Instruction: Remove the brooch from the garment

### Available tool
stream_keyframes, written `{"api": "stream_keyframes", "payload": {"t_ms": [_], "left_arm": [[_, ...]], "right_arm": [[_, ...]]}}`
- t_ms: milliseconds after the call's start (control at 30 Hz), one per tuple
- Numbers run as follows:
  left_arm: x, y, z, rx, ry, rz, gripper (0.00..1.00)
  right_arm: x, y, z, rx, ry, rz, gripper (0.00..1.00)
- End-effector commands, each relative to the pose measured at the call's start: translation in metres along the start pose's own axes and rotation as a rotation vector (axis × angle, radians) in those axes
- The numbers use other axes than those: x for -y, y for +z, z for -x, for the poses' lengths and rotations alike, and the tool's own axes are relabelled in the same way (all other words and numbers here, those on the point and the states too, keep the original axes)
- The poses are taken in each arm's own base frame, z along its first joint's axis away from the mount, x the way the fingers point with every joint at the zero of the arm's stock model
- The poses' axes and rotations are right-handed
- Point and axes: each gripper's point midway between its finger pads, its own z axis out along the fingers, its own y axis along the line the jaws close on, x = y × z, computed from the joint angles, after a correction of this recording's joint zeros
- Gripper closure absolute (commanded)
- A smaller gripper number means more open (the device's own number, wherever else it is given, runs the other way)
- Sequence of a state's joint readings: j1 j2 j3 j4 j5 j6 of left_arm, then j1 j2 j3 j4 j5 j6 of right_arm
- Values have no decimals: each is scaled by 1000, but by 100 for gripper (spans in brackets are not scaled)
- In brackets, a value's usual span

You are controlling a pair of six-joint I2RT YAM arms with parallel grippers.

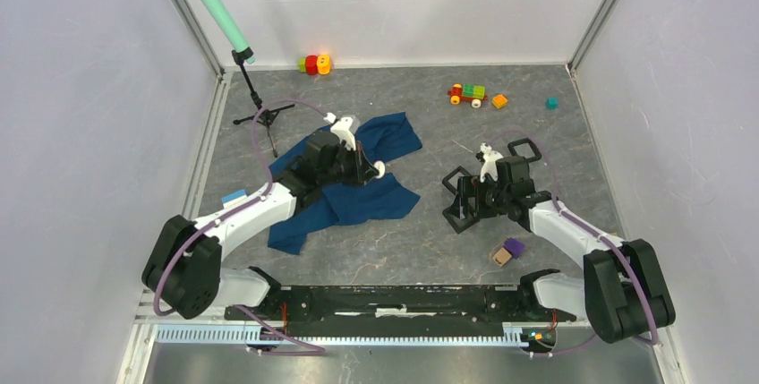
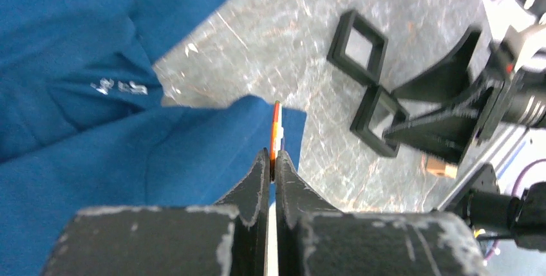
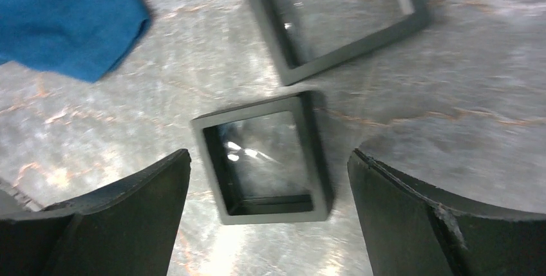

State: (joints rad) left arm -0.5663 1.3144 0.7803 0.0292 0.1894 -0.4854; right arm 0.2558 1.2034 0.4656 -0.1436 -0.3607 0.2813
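Observation:
The garment (image 1: 358,198) is a dark blue T-shirt lying crumpled left of the table's middle. It fills the left of the left wrist view (image 2: 96,38), and one corner of it shows in the right wrist view (image 3: 64,18). My left gripper (image 1: 371,169) hangs over the shirt's right edge, shut (image 2: 277,160) on the brooch (image 2: 277,128). The brooch appears edge-on as a thin orange-and-white sliver sticking out past the fingertips. My right gripper (image 1: 467,198) stands wide open (image 3: 270,154) with nothing held, low over a small black square frame (image 3: 264,160).
A second black frame (image 3: 335,18) lies just beyond the first, and a third (image 1: 524,149) sits behind the right wrist. Toy blocks (image 1: 313,64), a toy car (image 1: 467,93) and small cubes (image 1: 499,100) line the back. Purple and tan blocks (image 1: 507,251) lie near the right arm. A teal microphone on a stand (image 1: 215,8) rises at back left.

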Motion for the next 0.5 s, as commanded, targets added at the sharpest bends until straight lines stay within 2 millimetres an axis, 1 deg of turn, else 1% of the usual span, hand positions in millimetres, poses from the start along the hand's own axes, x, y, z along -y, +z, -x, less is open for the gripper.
{"api": "stream_keyframes", "payload": {"t_ms": [0, 100, 167, 200, 267, 300, 400, 467], "left_arm": [[14, 9, -13, -5, 97, -107, 98], [17, 12, -21, -4, 118, -136, 98], [18, 12, -23, 18, 98, -159, 98], [21, 11, -25, 34, 89, -185, 98], [26, 10, -27, 52, 79, -226, 98], [28, 10, -28, 58, 76, -243, 98], [28, 14, -36, 22, 70, -255, 98], [18, 19, -41, -7, 67, -206, 98]], "right_arm": [[23, -12, 39, 64, -67, -174, 2], [36, -13, 61, 67, -125, -252, 2], [37, -11, 73, 64, -171, -252, 2], [36, -8, 77, 65, -170, -233, 2], [24, 2, 83, 72, -165, -141, 2], [23, 6, 86, 74, -159, -123, 2], [29, 19, 93, 51, -148, -133, 2], [30, 27, 97, 29, -154, -120, 2]]}}
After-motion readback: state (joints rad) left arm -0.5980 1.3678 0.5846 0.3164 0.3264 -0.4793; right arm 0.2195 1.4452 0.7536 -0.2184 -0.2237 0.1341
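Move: The upper black frame lies about 6 cm ahead of my right hand, 1 cm left and 3 cm below it. The lower black frame is some 2 cm back and 1 cm left, equally low, and the third frame stands about 12 cm ahead and 14 cm right. From my left hand, which still holds the brooch, the garment's middle is roughly 8 cm left, 1 cm back and 15 cm down, and the upper frame about 20 cm right and 1 cm back. I carry my wide-open right hand forward about 7.5 cm and a little right, away from the lower frame and over the upper one, rising slightly on the way, dipping again at the end and rolling some 10 degrees, its left side sinking. Meanwhile my left hand keeps its pinch on the brooch and sinks about 4.5 cm, drawing back and a little right over the garment and turning slightly clockwise. ##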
